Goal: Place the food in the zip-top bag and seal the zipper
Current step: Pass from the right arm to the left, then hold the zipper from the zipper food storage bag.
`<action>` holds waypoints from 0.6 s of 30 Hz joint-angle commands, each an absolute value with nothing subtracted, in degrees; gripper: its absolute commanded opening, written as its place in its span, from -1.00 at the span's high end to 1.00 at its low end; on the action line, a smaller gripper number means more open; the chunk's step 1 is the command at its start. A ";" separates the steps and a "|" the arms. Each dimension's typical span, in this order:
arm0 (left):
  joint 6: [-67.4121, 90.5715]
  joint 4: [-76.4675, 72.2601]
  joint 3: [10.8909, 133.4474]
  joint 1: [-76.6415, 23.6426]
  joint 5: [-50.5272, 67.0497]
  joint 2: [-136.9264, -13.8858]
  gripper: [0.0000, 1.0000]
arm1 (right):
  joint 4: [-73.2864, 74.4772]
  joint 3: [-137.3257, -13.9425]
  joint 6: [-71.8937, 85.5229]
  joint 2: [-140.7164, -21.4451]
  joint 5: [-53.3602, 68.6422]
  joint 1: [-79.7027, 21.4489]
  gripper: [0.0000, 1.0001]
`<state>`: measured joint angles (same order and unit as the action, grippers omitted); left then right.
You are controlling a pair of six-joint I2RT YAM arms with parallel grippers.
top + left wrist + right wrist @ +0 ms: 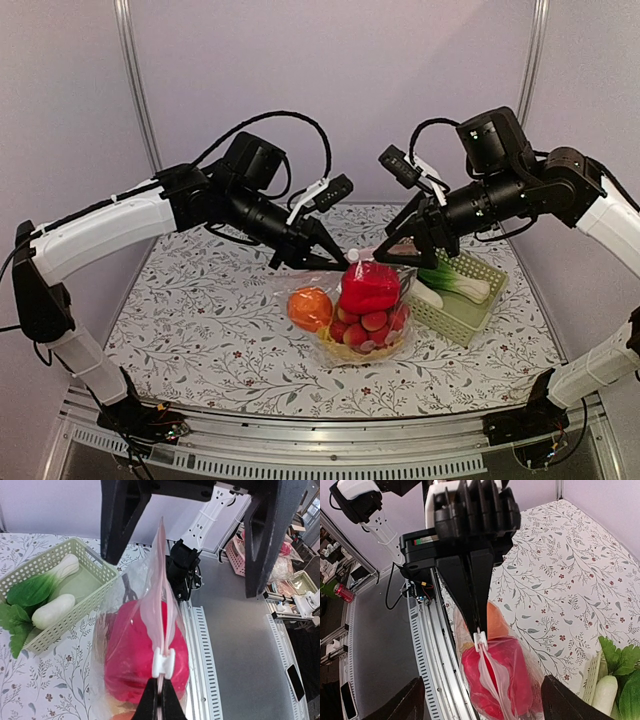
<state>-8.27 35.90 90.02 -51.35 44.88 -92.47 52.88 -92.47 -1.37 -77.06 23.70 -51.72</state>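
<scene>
The zip-top bag [368,318] stands on the table, holding a red bell pepper over a cluster of small red-pink fruits [362,326]. An orange [310,308] lies at its left side; I cannot tell whether it is inside. My left gripper [161,700] is shut on the zipper [161,605], right behind a white slider [164,661]. Past the slider [481,641] the bag's lips stand slightly apart. My right gripper [482,705] is open, its fingers [400,705] wide on either side of the bag [520,680]. The cabbage [455,282] lies in a basket.
A pale green slotted basket [478,312] sits right of the bag and holds a white-stemmed leafy green and a white radish. The table's metal front rail [427,645] runs in front of the bag. The floral tablecloth [200,330] stretches to the left.
</scene>
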 commanded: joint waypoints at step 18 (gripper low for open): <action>-7.91 35.24 91.14 -52.29 47.69 -91.19 1.00 | 46.61 -94.13 -3.01 -85.04 35.09 -51.57 0.12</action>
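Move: The bag's white zipper slider lies about 5 cm to the right hand's left, 1 cm back and some 3 cm below. The red pepper in the bag is roughly 2 cm left of that hand, 4 cm back and 9 cm below; the orange one is about 12 cm left, 5 cm back and 12 cm below. From the left hand, already shut on the zip strip, the slider is some 2 cm to the right, level and neither ahead nor back. Right hand sweeps 4 cm left towards the white slider, fingers partly closing; left keeps pinching the zip strip. ##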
